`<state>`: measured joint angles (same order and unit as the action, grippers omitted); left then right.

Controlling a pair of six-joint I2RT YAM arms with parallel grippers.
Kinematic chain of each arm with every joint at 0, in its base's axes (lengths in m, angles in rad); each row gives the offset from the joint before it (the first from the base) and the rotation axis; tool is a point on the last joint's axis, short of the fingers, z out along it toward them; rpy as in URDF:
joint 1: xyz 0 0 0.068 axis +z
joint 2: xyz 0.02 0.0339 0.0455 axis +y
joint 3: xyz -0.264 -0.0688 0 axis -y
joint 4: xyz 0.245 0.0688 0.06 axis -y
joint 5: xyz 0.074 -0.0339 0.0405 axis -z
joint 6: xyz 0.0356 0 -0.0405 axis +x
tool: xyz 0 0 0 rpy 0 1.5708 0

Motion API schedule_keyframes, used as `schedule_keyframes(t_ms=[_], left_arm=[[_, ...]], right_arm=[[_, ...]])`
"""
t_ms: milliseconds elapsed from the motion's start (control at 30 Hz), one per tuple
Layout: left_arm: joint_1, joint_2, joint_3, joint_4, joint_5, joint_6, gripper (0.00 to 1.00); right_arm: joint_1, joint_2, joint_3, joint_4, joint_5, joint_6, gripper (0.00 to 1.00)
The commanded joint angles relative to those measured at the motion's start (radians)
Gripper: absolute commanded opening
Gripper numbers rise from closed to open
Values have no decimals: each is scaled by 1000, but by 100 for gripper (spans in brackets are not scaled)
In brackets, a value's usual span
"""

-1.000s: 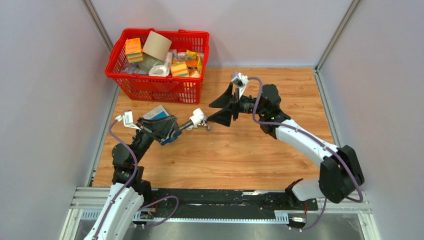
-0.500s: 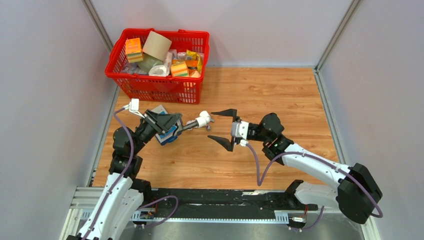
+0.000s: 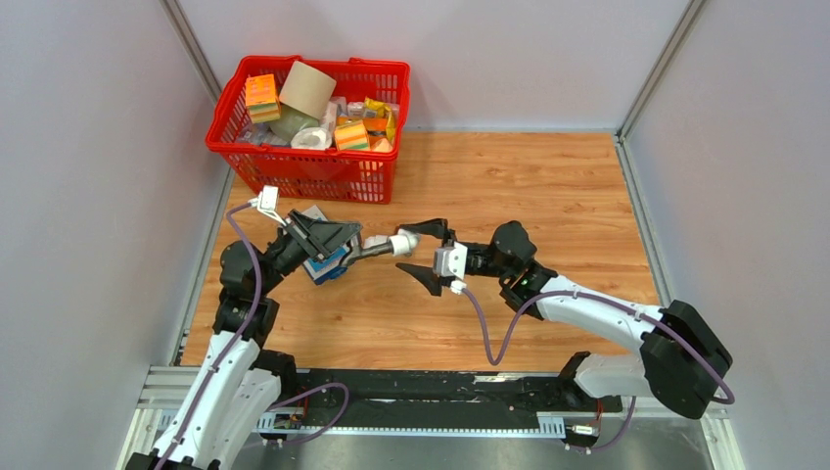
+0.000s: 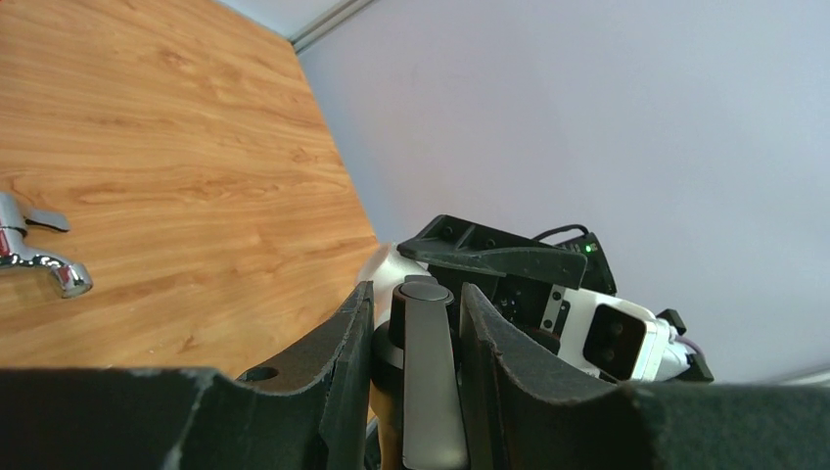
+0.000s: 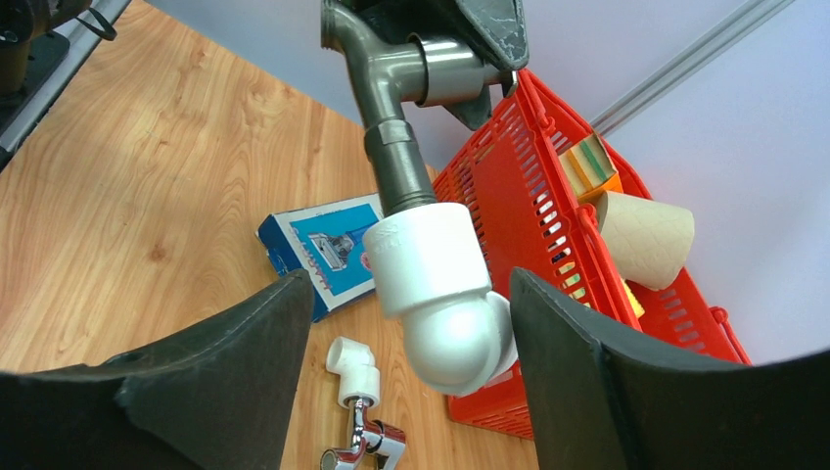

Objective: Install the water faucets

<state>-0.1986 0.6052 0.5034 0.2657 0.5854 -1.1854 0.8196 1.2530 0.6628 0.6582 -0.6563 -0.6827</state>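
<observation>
My left gripper (image 3: 331, 241) is shut on the dark grey faucet (image 3: 369, 251), its T-handle (image 4: 429, 392) clamped between the fingers. The faucet sticks out to the right, above the table, with a white elbow fitting (image 3: 403, 243) on its end. My right gripper (image 3: 431, 258) stands open around that elbow (image 5: 440, 294). The right finger (image 5: 626, 392) is close against the elbow and the left finger (image 5: 225, 392) stands clear of it. The chrome faucet (image 5: 364, 436), with its own white elbow (image 5: 352, 367), lies on the wood below.
A flat blue-and-white box (image 5: 323, 250) lies on the table under the held faucet. The red basket (image 3: 294, 166), with several packages in it, stands at the back left. Grey walls close in both sides.
My right gripper swung down and left, from beside the elbow to around it, and its jaws have narrowed a little. The left gripper kept its hold and hardly moved.
</observation>
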Motion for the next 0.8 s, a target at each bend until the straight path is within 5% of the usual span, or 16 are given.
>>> schedule_keyframes(t_ms=[0, 133, 433, 600, 633, 667, 767], left_arm=[[-1, -8, 80, 145, 56, -49, 0], [-1, -2, 86, 177, 65, -45, 0], [-1, 31, 147, 115, 110, 82, 0], [-1, -1, 175, 40, 94, 276, 1], [-1, -7, 176, 21, 70, 337, 5], [-1, -27, 176, 12, 54, 368, 24], [1, -54, 193, -48, -13, 440, 52]], right_arm=[[4, 25, 50, 7, -23, 64, 70], [6, 45, 72, -3, -40, 139, 58], [-8, 62, 159, -97, -146, 287, 0], [-22, 69, 213, -141, -204, 422, 0], [-22, 74, 222, -144, -213, 448, 0], [-23, 77, 228, -144, -218, 468, 0], [-23, 74, 235, -143, -200, 477, 0]])
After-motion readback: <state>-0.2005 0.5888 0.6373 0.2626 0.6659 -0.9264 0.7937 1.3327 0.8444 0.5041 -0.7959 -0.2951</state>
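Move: Just 1 cm ahead, 2 cm to the left and about 2 cm below the right hand's open fingers is the white elbow on the end of the dark faucet. The chrome faucet on the table lies some 16 cm ahead of this hand, 4 cm to its left and 24 cm below; the blue box is about 17 cm ahead, 20 cm left and equally low. From the left hand, which already holds the dark faucet, the same elbow sits roughly 9 cm right, 1 cm back and 5 cm lower. Closing its fingers around the white elbow, the right hand eases nearly 2 cm left and pinches it, rolling about 25 degrees so that its top goes forward, then drifts about 1 cm back and up. The left hand, keeping its grip on the dark faucet, rises some 5 cm, draws 2 cm back and rolls about 20 degrees, clockwise looking along its fingers. ##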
